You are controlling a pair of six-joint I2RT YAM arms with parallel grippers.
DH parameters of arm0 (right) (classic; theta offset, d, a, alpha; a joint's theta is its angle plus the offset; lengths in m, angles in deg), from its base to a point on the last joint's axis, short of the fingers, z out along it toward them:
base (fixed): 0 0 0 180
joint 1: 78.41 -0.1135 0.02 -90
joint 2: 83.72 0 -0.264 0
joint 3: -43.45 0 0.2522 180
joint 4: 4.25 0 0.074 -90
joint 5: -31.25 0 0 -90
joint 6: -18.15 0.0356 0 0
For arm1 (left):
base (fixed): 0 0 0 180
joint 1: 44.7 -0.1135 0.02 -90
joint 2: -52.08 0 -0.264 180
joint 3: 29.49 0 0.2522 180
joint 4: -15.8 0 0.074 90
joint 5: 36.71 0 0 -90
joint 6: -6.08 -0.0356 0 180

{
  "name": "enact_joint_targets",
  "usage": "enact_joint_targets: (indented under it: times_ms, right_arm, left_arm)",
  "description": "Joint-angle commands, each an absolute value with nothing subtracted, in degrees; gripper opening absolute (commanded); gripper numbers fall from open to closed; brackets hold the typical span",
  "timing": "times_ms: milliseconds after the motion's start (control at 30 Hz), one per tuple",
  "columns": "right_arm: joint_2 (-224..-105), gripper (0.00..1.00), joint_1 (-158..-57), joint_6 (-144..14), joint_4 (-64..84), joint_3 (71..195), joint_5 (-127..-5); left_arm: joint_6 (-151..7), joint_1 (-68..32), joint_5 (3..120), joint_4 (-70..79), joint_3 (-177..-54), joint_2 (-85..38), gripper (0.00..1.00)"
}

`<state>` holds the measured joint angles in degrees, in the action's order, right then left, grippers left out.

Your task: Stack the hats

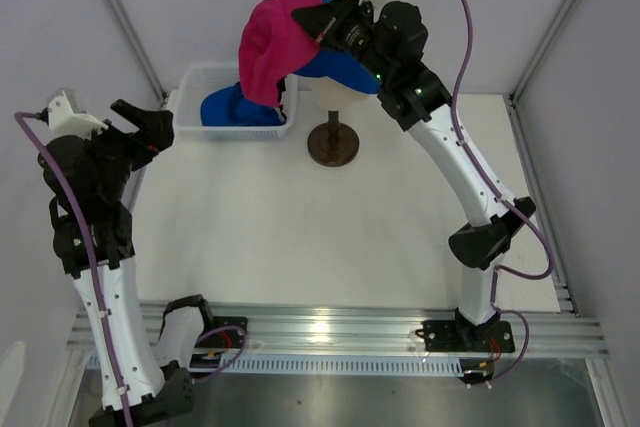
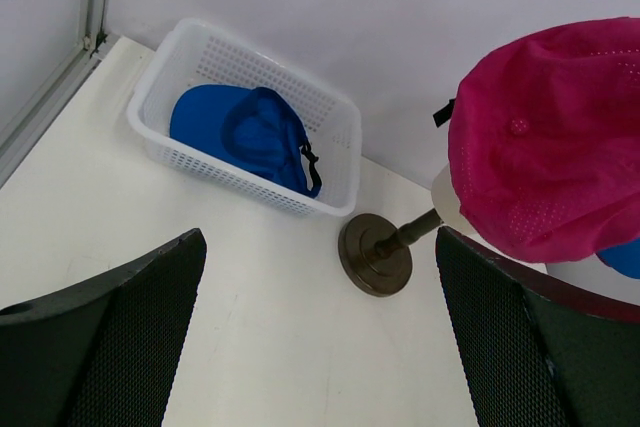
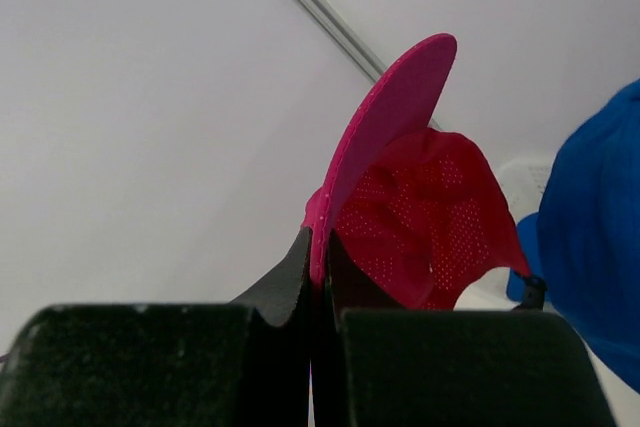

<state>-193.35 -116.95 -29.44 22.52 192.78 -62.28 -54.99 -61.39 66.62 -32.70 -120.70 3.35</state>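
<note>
My right gripper (image 1: 318, 29) (image 3: 320, 259) is shut on the brim of the magenta pink hat (image 1: 272, 45) (image 3: 425, 222). The hat hangs in the air at the back, its crown drooping over the basket's right end. Just behind it a bright blue hat (image 1: 345, 69) (image 3: 598, 247) (image 2: 626, 257) sits on the mannequin head. The pink hat (image 2: 550, 142) covers most of that head in the left wrist view. Another blue hat (image 1: 232, 107) (image 2: 245, 127) lies in the white basket. My left gripper (image 1: 150, 129) (image 2: 320, 347) is open and holds nothing, at the left, beside the basket.
The white mesh basket (image 1: 192, 77) (image 2: 340, 117) stands at the back left against the wall. The cream mannequin head (image 2: 448, 197) rests on a dark post with a round base (image 1: 333, 143) (image 2: 375, 253) right of the basket. White walls close in the table.
</note>
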Motion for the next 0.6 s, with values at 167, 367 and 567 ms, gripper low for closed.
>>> enact_joint_targets:
  times_ms: [167,367,567]
  right_arm:
    - [-198.41,0.0,-116.02,-24.92,3.9,196.07,-67.89]
    - [-201.84,0.0,-115.59,-19.13,-3.75,197.14,-58.87]
    - [-205.8,0.0,-115.23,-17.8,0.24,202.23,-46.72]
  left_arm:
    - [-56.59,-61.84,64.63,-31.54,-120.07,3.22,0.99]
    - [-55.71,-61.84,66.04,-29.87,-119.98,1.11,0.99]
    - [-55.96,-61.84,66.74,-28.63,-120.42,-1.26,0.99]
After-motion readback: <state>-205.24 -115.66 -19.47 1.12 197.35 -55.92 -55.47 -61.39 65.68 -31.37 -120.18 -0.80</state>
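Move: The right hand grips the pink hat by its brim, the crown hanging to the left. The blue hat worn by the mannequin head lies about 9 cm ahead of that hand, 4 cm to its right and 9 cm lower, the head's middle some 12 cm below that hat. The spare blue hat in the white basket is roughly 20 cm ahead, 23 cm left and 50 cm down. From the left hand, the worn hat lies about 22 cm ahead, 34 cm right and 3 cm higher. Forward goes the right hand, about 6 cm, carrying the pink hat over the mannequin head's rear-left side; it starts with a small lift and leftward shift, then runs nearly level and faster. The wrist rolls some 20 degrees, left side rising, and the fingers keep their pinch on the brim. The open left hand eases back slightly, then moves forward and down about 3 cm, holding nothing. ##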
